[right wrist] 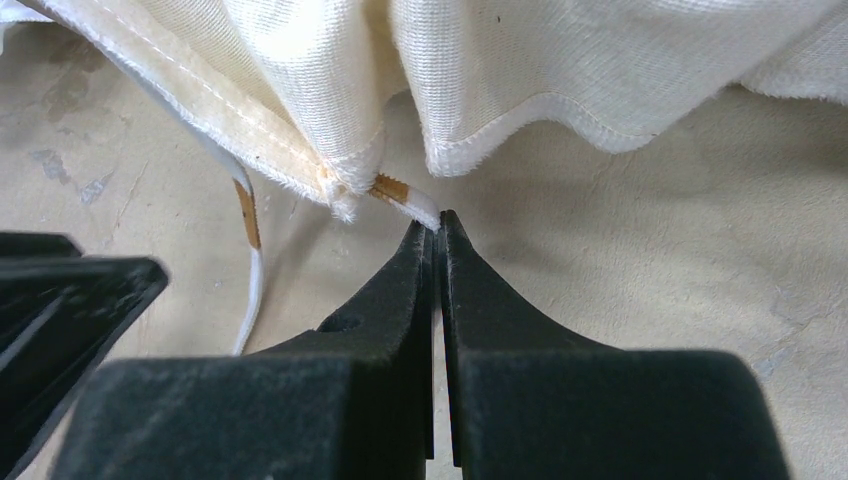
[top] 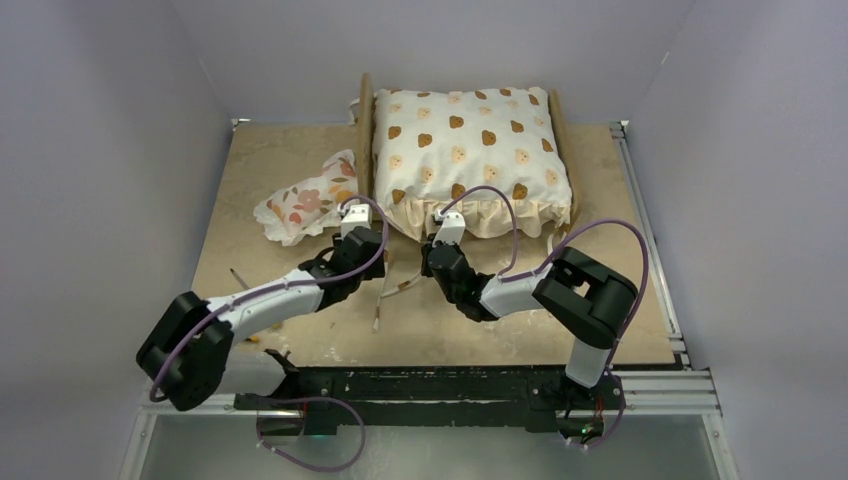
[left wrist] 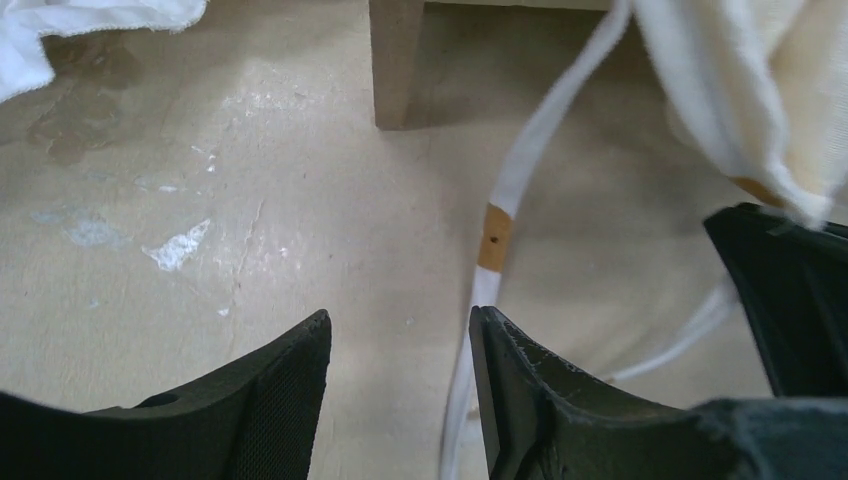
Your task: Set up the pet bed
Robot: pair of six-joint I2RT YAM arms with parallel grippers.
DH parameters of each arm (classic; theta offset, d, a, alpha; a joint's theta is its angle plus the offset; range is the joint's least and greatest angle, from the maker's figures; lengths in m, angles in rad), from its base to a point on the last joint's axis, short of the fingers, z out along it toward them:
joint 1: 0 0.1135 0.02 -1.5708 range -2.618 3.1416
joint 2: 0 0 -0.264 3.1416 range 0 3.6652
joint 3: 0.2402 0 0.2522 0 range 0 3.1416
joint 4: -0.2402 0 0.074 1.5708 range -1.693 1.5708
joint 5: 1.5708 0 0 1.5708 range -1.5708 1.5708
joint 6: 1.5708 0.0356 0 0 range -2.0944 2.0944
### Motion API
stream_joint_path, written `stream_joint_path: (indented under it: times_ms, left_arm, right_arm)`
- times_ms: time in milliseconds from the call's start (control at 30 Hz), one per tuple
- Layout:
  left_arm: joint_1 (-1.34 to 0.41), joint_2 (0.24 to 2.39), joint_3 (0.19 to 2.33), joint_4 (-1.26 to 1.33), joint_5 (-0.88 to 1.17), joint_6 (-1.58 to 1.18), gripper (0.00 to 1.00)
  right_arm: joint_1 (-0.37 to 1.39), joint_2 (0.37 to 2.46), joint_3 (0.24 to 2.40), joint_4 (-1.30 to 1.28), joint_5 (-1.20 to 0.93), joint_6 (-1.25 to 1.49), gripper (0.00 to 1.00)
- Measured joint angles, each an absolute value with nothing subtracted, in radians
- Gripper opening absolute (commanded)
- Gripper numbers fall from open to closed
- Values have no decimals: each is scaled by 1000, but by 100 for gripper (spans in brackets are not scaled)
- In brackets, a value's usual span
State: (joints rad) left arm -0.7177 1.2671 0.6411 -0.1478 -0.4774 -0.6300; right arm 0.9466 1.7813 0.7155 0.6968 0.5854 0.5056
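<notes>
The pet bed shows only as light-wood side rails (top: 364, 120) and one wooden leg (left wrist: 396, 60); a cream bear-print cushion (top: 465, 150) covers the rest. The cushion's ruffle (right wrist: 500, 60) hangs over the near edge. My right gripper (right wrist: 432, 222) is shut on a white tie strap with a tan band (right wrist: 405, 197), right under the ruffle. My left gripper (left wrist: 400, 325) is open at the bed's near left corner (top: 352, 212). Another white strap (left wrist: 495, 235) runs along the inner edge of its right finger, and nothing is pinched.
A small floral ruffled pillow (top: 305, 205) lies left of the bed on the tan tabletop (top: 250, 160). Loose white tie straps (top: 385, 290) trail on the table between the two arms. The right gripper's black body (left wrist: 790, 300) is close beside the left one.
</notes>
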Motion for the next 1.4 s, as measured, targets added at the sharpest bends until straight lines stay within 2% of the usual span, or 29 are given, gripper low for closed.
stream_joint_path:
  times_ms: [233,367,700,800,900,933,1167,1400]
  left_arm:
    - [-682,1439,645,-20,-390,-580,52]
    - [-682,1467,645,27,-343,-581,51]
    - [-682,1534,645,97,-327,-582,34]
    - [-690,1554,645,120,-350,-582,23]
    - [-712,1561,646,121,-388,-579,3]
    - [-722,1562,647,117,-398,-579,0]
    - [-740,1539,709,23,-461,-490,0]
    - [-740,1488,923,14,-561,-239,0]
  right_arm:
    - [943,1781,712,698,585,506,0]
    - [937,1781,711,698,585,506,0]
    - [935,1781,711,700,585,512,1]
    - [935,1781,709,702,585,514,1]
    - [934,1781,704,704,585,516,1]
    - [933,1781,704,704,585,517,1]
    - [928,1780,701,704,584,517,0]
    - [928,1779,701,704,566,517,1]
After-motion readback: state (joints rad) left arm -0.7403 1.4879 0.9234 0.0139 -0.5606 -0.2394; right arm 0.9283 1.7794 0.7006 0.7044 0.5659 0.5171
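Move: The loose white-and-brown strap lies on the table about 2 cm ahead of the left hand, 3 cm to its right and 6 cm below. From that hand, the foot of the bed's left-end board is some 5 cm ahead and 1 cm left, the ruffle corner about 3 cm ahead and 9 cm right, and the flowered pillow roughly 9 cm ahead and 11 cm left. From the right hand, which already holds the other strap, the loose one is about 8 cm left, 1 cm back and 5 cm below. The left hand sinks about 6 cm and drifts some 3 cm to its right and a little forward onto the loose strap, its open fingers narrowing on the way down and then pinching the strap shut near the table. It then turns upward, raising the strap about 12 cm and carrying it 6 cm forward towards the mattress edge by the left-end board, the fingertips tipping up some 15 degrees, while the right hand stays almost in place and keeps its pinch on the other strap. ##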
